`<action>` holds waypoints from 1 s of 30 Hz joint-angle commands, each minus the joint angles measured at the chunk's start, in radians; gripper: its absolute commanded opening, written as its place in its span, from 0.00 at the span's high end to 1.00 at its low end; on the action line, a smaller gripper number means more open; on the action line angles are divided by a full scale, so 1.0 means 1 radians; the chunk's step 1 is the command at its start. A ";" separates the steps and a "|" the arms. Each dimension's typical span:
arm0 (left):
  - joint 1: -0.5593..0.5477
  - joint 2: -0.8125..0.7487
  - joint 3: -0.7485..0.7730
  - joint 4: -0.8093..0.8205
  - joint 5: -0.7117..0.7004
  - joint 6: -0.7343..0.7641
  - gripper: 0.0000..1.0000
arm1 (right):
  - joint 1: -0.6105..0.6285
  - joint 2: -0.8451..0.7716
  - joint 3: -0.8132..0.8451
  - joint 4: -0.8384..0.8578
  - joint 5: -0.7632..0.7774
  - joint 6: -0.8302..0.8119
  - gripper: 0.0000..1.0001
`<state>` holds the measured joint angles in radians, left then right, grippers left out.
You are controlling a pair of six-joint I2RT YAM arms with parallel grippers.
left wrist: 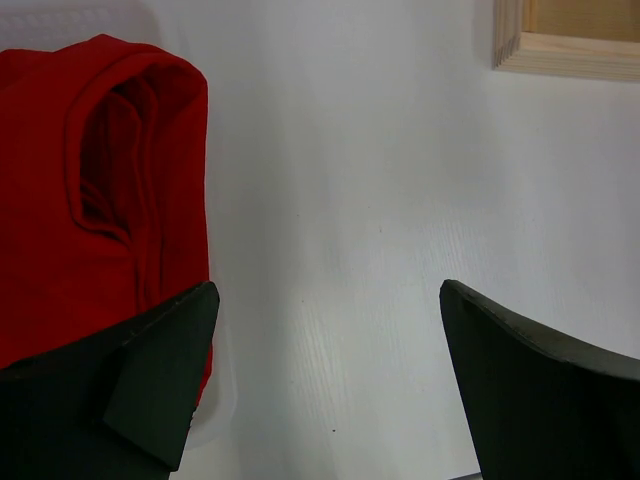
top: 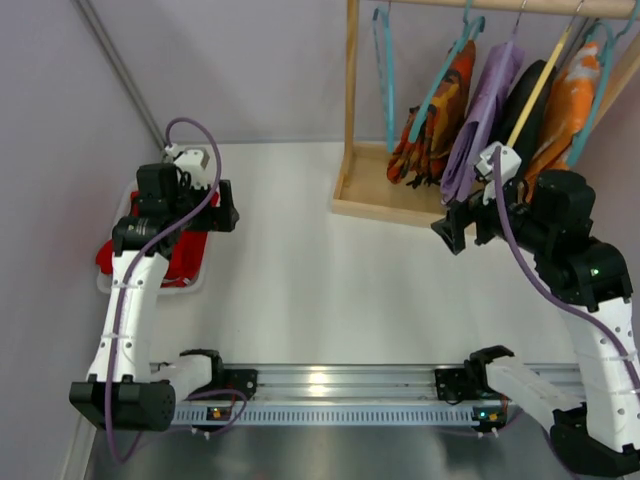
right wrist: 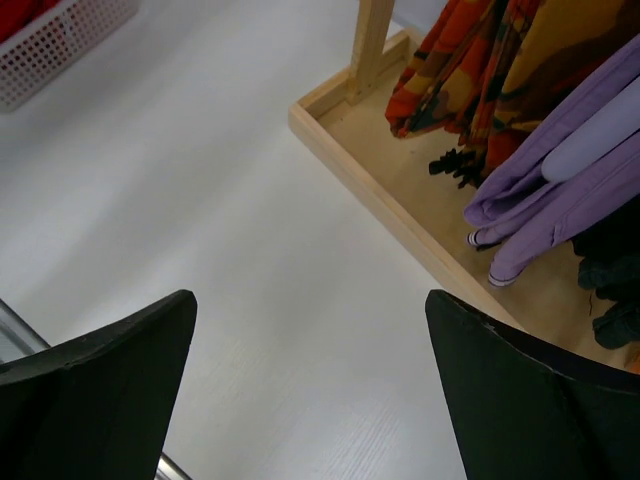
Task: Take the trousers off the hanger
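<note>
The camouflage trousers (top: 443, 112) hang on a teal hanger (top: 447, 72) from the rail of a wooden rack at the back right. Their lower end shows in the right wrist view (right wrist: 455, 55), above the rack's base. My right gripper (top: 455, 232) is open and empty in front of the rack, apart from the trousers; its jaws stand wide over the bare table (right wrist: 310, 297). My left gripper (top: 228, 205) is open and empty at the left, next to a red cloth (left wrist: 90, 180); its jaws stand wide (left wrist: 328, 290).
The rack's wooden base (top: 385, 205) has a raised edge (right wrist: 380, 190). An empty teal hanger (top: 385, 70), a purple garment (top: 480, 110), a black one (top: 535, 100) on a yellow hanger and an orange-and-white garment (top: 575, 100) also hang there. A white basket (top: 150, 285) holds the red cloth.
</note>
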<state>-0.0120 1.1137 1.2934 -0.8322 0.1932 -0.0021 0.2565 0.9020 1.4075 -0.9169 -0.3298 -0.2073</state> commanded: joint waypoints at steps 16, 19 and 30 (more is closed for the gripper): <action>0.004 -0.092 0.084 0.004 -0.034 -0.029 0.01 | -0.007 0.316 0.444 0.410 -0.111 0.418 0.01; 0.004 -0.098 0.078 0.004 -0.035 -0.036 0.01 | 0.000 0.369 0.492 0.498 -0.019 0.528 0.01; 0.004 -0.098 0.078 0.002 -0.040 -0.045 0.02 | 0.023 0.500 0.576 0.566 0.353 0.776 0.26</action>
<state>-0.0120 1.0275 1.3464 -0.8417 0.1658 -0.0330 0.2668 1.3876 1.9392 -0.4259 -0.0978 0.4644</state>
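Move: The teal hanger holding the patterned trousers has its middle about 18 cm ahead of the right gripper, 5 cm left and 14 cm higher. The empty teal hanger is some 7 cm farther left of it, level with it in reach and height. The lavender trousers hang about 17 cm ahead of the right gripper, 3 cm right and 3 cm higher. From the left gripper, the patterned trousers' hanger is roughly 11 cm ahead, 34 cm right and 22 cm higher. Raise the empty right gripper about 19 cm towards the teal hangers, mostly rising at first, then sweeping forward some 15 cm. Roll its left side up about 40 degrees, swing the fingers clockwise late until they point roughly level, and close them partway. Lift the left gripper about 4 cm, fingers staying open. ##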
